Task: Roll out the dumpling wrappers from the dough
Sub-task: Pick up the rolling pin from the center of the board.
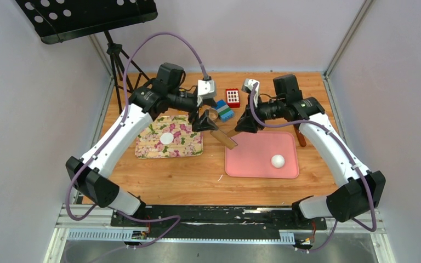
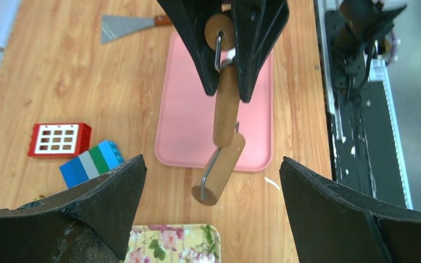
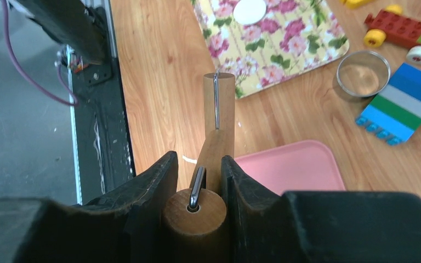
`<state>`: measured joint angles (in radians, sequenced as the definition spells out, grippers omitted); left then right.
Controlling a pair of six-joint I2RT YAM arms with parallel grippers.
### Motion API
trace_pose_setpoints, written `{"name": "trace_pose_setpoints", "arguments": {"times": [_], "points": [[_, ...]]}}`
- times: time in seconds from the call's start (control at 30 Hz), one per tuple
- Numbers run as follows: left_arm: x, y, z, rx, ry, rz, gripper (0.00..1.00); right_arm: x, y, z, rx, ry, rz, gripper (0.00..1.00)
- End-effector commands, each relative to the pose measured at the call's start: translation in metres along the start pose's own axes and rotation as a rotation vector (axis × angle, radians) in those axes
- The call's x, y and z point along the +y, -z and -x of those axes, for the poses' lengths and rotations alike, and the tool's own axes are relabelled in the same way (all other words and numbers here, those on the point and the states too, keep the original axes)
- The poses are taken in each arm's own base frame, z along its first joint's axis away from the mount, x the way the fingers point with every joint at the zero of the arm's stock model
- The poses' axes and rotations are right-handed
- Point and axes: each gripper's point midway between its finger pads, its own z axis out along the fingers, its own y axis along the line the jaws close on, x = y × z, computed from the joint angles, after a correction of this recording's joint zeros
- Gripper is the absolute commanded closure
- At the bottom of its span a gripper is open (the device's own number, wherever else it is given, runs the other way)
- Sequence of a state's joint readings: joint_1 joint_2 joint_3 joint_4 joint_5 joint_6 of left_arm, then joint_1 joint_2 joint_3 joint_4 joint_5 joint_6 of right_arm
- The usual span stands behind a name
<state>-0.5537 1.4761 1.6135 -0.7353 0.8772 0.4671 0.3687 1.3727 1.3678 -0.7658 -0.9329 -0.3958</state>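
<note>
A white ball of dough (image 1: pixel 277 160) rests on the pink tray (image 1: pixel 252 159). One round dumpling wrapper (image 1: pixel 166 138) (image 3: pixel 250 10) lies on the floral tray (image 1: pixel 189 147). My right gripper (image 1: pixel 245 125) (image 3: pixel 198 164) is shut on the handle of a small wooden roller (image 1: pixel 225 138) (image 3: pixel 219 104), which hangs tilted over the pink tray's left edge. In the left wrist view the roller (image 2: pixel 222 167) sits between the tips of my left gripper (image 2: pixel 212 160) without touching them. That left gripper (image 1: pixel 203 121) stands wide open just left of the roller.
A metal ring (image 3: pixel 363 74) and a blue-green toy brick (image 1: pixel 225 110) lie behind the grippers, with a red brick (image 1: pixel 232 97) beyond. A scraper (image 2: pixel 126 24) lies right of the pink tray. More toy bricks (image 3: pixel 400 27) sit near the floral tray.
</note>
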Motion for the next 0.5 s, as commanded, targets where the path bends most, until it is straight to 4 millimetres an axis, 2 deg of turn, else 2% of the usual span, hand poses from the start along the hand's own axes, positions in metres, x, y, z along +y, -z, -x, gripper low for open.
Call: {"name": "trace_pose_setpoints", "arguments": {"times": [0.0, 0.07, 0.2, 0.27, 0.37, 0.43, 0.47], "points": [[-0.014, -0.017, -0.046, 0.121, -0.056, -0.104, 0.04, 0.014, 0.007, 0.004, 0.059, 0.082, 0.009, 1.0], [-0.017, -0.025, -0.058, 0.142, -0.059, -0.138, 0.08, 0.018, 0.008, 0.003, 0.071, 0.082, 0.027, 1.0], [-0.02, -0.036, -0.064, 0.145, -0.055, -0.199, 0.19, 0.024, 0.01, 0.003, 0.083, 0.089, 0.043, 1.0], [-0.022, -0.04, -0.064, 0.147, -0.056, -0.217, 0.3, 0.026, 0.011, 0.003, 0.086, 0.091, 0.048, 1.0], [-0.027, -0.046, -0.066, 0.157, -0.075, -0.239, 0.55, 0.028, 0.011, 0.002, 0.091, 0.087, 0.053, 1.0], [-0.031, -0.048, -0.067, 0.163, -0.081, -0.248, 0.57, 0.029, 0.011, 0.002, 0.092, 0.088, 0.055, 1.0], [-0.032, -0.049, -0.068, 0.165, -0.085, -0.248, 0.64, 0.03, 0.012, 0.002, 0.091, 0.089, 0.055, 1.0]]}}
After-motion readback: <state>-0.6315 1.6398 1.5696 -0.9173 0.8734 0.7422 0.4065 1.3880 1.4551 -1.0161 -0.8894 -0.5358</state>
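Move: The rolling pin hangs from my right hand. Its wide roller, which my open left hand goes for, lies about 10 cm below that hand, 4 cm to its right and 2 cm back. From my right hand the roller is about 5 cm left, 2 cm back and 5 cm below. On the table, some 30 cm below my left hand, the pink tray is level with it and 17 cm right, the blue-green blocks 17 cm ahead and 3 cm right, the floral board 5 cm ahead and 17 cm left. I drop my left hand about 10 cm onto the free end of the wide roller, easing back a couple of centimetres while its fingers tip more steeply down and swing slightly clockwise. On the way they close from wide open to under half, one on each side of the roller. My right hand keeps its pinch on the pin's other end and draws it back some 3 cm. ##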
